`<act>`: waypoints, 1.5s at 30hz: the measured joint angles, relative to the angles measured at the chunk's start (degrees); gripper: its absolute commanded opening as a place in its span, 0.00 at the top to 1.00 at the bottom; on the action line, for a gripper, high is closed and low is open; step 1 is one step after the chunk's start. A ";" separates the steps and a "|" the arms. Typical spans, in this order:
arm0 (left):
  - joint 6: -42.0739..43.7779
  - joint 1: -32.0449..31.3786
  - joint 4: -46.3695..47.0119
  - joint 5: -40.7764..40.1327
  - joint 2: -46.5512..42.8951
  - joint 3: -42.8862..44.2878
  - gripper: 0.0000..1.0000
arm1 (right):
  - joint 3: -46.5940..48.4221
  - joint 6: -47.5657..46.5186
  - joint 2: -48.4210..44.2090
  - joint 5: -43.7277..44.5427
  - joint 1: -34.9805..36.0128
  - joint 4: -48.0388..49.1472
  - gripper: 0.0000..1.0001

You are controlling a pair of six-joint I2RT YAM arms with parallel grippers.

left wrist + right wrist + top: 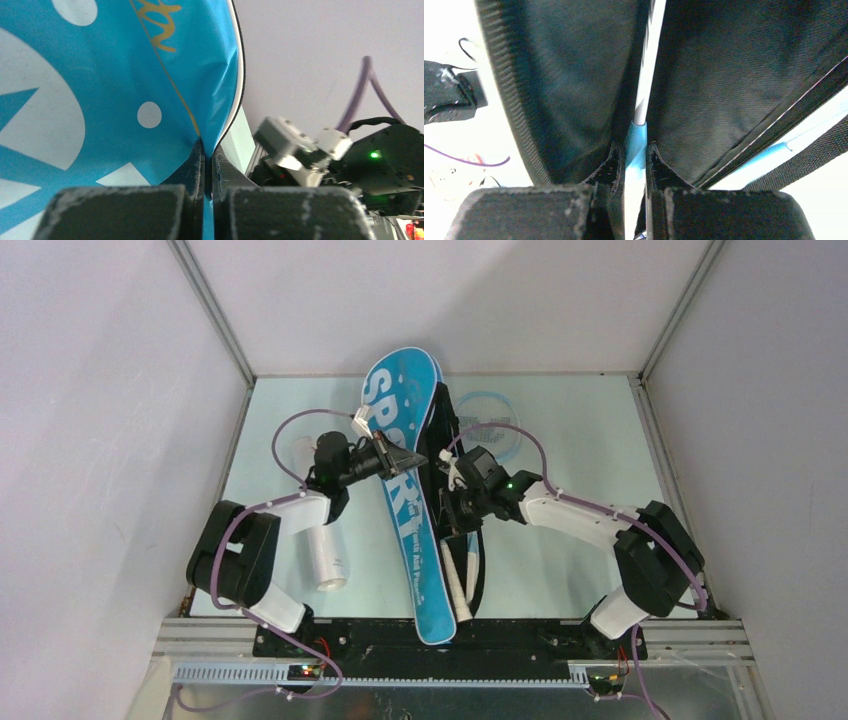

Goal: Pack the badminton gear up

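The blue "SPORT" racket bag (395,400) lies lengthwise down the middle of the table, its black strap (809,150) along its right side. My left gripper (408,458) (207,148) is shut on the edge of the bag's blue flap (100,75) and holds it raised. My right gripper (455,502) (635,148) is shut on a racket (638,135), at the light-blue collar where the white shaft runs into the bag's black inside (574,75). Two white handles (458,585) stick out at the bag's near end. A light-blue racket head (490,425) shows right of the bag. The white tube (325,555) lies left of it.
Grey walls enclose the pale green table (580,420) on three sides. The arm bases and a black rail (450,635) run along the near edge. A small pale object (303,450), too faint to name, sits behind the left arm.
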 measured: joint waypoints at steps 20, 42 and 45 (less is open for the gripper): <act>-16.74 -0.48 20.70 1.03 6.01 -1.57 1.00 | 0.04 5.73 6.25 7.93 3.17 9.40 0.49; 19.26 0.61 -30.99 -8.44 -8.44 4.90 1.00 | -13.94 -0.81 -34.25 23.23 -16.31 9.14 0.01; 22.34 0.94 -34.47 -10.12 -10.75 4.90 1.00 | -14.51 2.05 -30.05 22.36 -19.45 8.72 0.01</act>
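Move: The bag's open middle, where the held racket is going, lies about 8 cm ahead of the right hand, 1 cm to its left and 5 cm below; that hand still grips the racket at the top of its handle. The other racket's handle is some 9 cm back and 6 cm right. From the left hand, which holds the raised flap edge, the bag's middle is about 5 cm back, 3 cm right and 12 cm down; the shuttlecock tube is 28 cm left, 9 cm back. The racket is lowered about 3 cm and carried slightly left and forward into the bag; then the right fingers open wide and let go, and the hand climbs clear and swings some 18 cm right, also forward, turning clockwise. The left hand keeps its pinch on the flap edge, lifting it 3 cm, then sinking about 5 cm and drawing left, fingers tipping down. ##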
